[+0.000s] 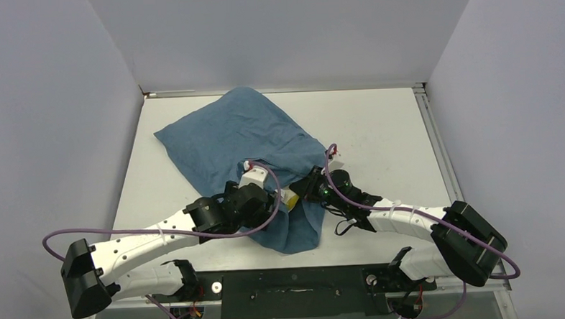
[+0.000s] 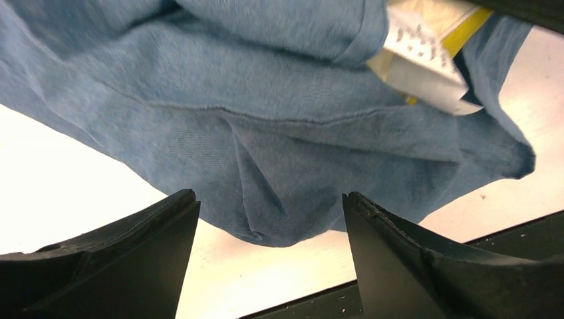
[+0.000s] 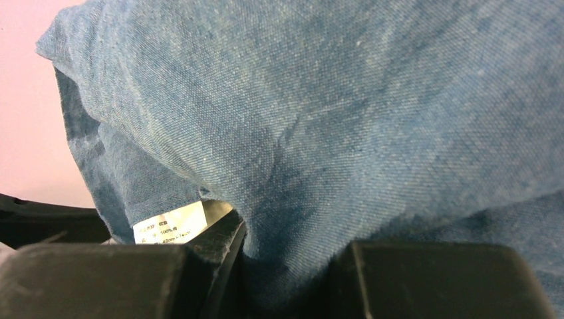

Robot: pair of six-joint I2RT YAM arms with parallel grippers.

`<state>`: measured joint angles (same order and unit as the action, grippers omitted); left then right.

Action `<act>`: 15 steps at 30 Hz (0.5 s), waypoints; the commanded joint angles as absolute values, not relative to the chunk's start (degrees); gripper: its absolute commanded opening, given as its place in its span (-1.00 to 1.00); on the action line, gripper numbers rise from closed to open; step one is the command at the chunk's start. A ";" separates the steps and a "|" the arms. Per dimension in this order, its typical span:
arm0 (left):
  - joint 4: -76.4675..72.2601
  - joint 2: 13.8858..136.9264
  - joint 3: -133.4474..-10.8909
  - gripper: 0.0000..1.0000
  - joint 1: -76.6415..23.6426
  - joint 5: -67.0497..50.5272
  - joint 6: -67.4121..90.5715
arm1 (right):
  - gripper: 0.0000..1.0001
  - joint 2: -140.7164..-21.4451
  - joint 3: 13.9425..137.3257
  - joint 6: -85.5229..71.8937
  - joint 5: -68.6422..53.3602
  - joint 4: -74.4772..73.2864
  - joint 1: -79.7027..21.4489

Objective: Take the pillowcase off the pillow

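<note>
The slate-blue pillowcase (image 1: 242, 136) lies diagonally across the table with the pillow inside it. Only a yellow-edged pillow corner (image 1: 290, 199) pokes out at the near end, between my two grippers. In the left wrist view that pillow corner (image 2: 425, 60) shows its white tag at the upper right, and loose pillowcase (image 2: 266, 153) cloth sags ahead of it. My left gripper (image 2: 269, 212) is open there, its fingers apart with nothing between them. My right gripper (image 3: 286, 266) is shut on a bunched fold of the pillowcase (image 3: 346, 119), beside a white tag (image 3: 169, 222).
The white table (image 1: 379, 126) is walled at the back and on both sides. A black rail (image 1: 292, 281) runs along the near edge between the arm bases. Purple cables loop off both arms.
</note>
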<state>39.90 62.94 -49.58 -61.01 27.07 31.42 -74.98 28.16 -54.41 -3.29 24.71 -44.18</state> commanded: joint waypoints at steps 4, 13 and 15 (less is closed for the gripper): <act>36.33 63.43 -46.49 0.44 -61.46 25.54 35.47 | -0.89 -71.74 29.14 -53.11 -0.79 27.97 -43.48; 37.85 65.66 -47.96 -0.53 -61.52 25.77 35.63 | -0.89 -71.38 28.21 -52.69 -1.87 27.95 -42.19; 40.25 65.61 -49.04 -0.83 -61.52 27.24 35.68 | -0.89 -70.86 27.70 -52.65 -2.29 27.91 -41.43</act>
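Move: My open left hand is just above the pillowcase fold it goes for: the fold is about 1 cm back, roughly level left to right, and some 4 cm below. The white-and-yellow tag is about 9 cm to the right and 3 cm ahead, and the cloth bunch in my right grip is some 11 cm right and 6 cm ahead. From my right hand, the fold is about 11 cm left, 6 cm back and 5 cm lower. I sink my left hand about 3 cm onto the pillowcase, easing back about 1 cm, the fingers still pointing forward and down. As the descent slows I close those fingers from wide open to nearly shut, pinching the raised fold between their tips. My right hand stays almost in place and keeps its grip on the bunched cloth. ##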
